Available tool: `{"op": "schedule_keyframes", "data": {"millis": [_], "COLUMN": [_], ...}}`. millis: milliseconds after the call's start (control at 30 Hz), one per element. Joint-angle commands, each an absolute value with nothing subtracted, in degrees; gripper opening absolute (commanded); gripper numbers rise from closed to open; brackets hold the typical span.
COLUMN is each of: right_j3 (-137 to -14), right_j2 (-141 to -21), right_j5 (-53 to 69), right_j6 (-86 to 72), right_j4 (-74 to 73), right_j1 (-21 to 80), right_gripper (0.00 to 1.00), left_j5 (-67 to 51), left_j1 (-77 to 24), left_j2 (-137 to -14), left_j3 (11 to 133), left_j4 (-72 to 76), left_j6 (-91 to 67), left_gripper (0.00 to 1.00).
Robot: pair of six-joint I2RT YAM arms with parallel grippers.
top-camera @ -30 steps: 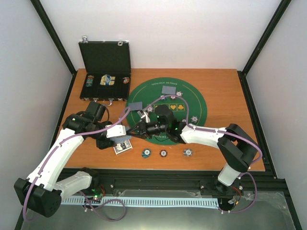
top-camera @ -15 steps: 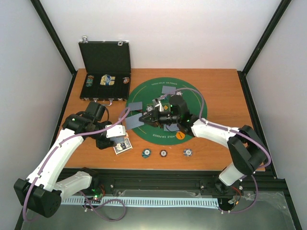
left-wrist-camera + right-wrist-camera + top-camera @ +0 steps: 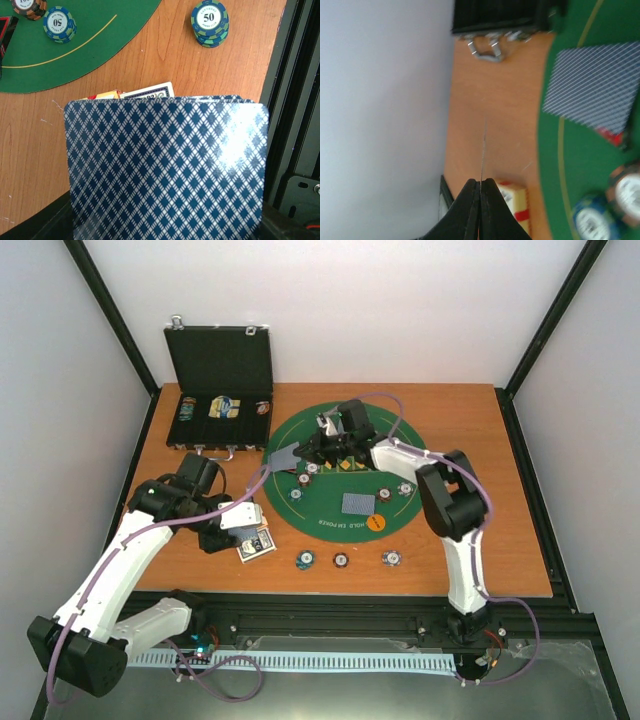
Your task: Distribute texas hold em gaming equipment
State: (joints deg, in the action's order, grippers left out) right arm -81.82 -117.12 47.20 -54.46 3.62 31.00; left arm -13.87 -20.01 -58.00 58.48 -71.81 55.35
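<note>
My left gripper [image 3: 228,524] hovers over the wood left of the green mat [image 3: 330,515], shut on a deck of blue-checked playing cards [image 3: 165,170]. The deck hides its fingers in the left wrist view. My right gripper [image 3: 481,182] is over the mat's far left part [image 3: 303,453], shut on a single card seen edge-on [image 3: 483,145]. One card [image 3: 592,85] lies flat on the mat just beyond it, a second [image 3: 357,504] near the mat's front. Striped chips sit on the mat [image 3: 296,493] and in a row on the wood [image 3: 341,560]. An orange disc [image 3: 375,523] lies at the mat's front edge.
The open black case [image 3: 220,390] stands at the back left with items inside. A card box [image 3: 257,543] lies under the left gripper. A chip stack [image 3: 210,22] sits near the table's front rail [image 3: 295,100]. Black frame posts border the table.
The right arm has swung from beside the left gripper to the mat's far left, carrying a card. That uncovered the card near the mat's front. The left arm stayed put.
</note>
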Motion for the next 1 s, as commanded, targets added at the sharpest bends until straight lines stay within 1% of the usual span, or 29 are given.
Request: {"op": "schedule_keyframes", "data": {"millis": [0,200,333,433,467,500,567,800,867,967], "right_j3": [-92.8,-107.4,-114.1,-116.9,-117.3,-117.2,-115.8,-105.3,-99.4,-87.7], "right_j2": [-126.6,-137.1,-140.8,-141.3,-141.0,-140.4,-138.4,-126.9,-122.1,-112.9], "right_j5": [46.9,45.9,44.6,42.8,42.2,41.5,40.7,38.6,39.3,41.2], "right_j6": [-49.7,-47.2,-44.6,-41.3,-40.1,-39.2,-37.9,-36.5,-37.5,-40.2], "right_j4": [-6.2,-15.2,-21.4,-26.6,-28.2,-29.4,-30.4,-28.2,-24.8,-17.4], "right_j1": [29.9,29.8,29.7,29.7,29.6,29.6,29.2,28.6,28.7,29.8], "right_gripper": [0.03,0.03,0.03,0.23,0.28,0.31,0.33,0.33,0.34,0.41], "left_j5": [-14.2,-14.3,-14.3,-14.2,-14.2,-14.1,-14.0,-14.3,-14.4,-14.6], "left_j1": [-20.3,-20.3,-20.3,-20.3,-20.3,-20.3,-20.3,-20.3,-20.3,-20.3], "left_j2": [-57.0,-56.8,-56.8,-56.8,-56.8,-56.7,-56.7,-56.9,-56.9,-56.9], "left_j3": [60.7,60.1,60.1,59.7,59.5,59.2,59.1,59.2,59.1,58.9], "left_j4": [-73.0,-73.2,-73.3,-73.2,-73.2,-73.0,-72.8,-72.8,-72.5,-72.1], "left_j6": [56.3,56.3,56.3,56.3,56.4,56.5,56.5,56.0,55.8,55.4], "left_gripper": [0.18,0.17,0.17,0.17,0.17,0.17,0.17,0.17,0.17,0.17]}}
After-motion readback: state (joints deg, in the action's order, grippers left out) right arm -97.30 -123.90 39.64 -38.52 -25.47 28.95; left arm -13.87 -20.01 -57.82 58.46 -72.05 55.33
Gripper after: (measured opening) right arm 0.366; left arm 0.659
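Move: The card already lying at the left side of the mat, where the right hand is taking its held card, is about 7 cm ahead of that hand, 7 cm to its left and some 11 cm below. At the same depth, the blue-and-orange chips stand about 4 cm ahead and 1 cm to the right, and the brown chips level ahead and 1 cm to the left. From the left hand, the mat card lies roughly 27 cm ahead, 8 cm right and 13 cm down. Still pinching the card, the right hand carries it forward and down about 7 cm each, drifting slightly left and tipping its leftward-pointing fingers further down. Over the card on the mat, the fingers open to about a third and let go; the hand then backs off to the right and back, some 5 cm each way, finally rising. ##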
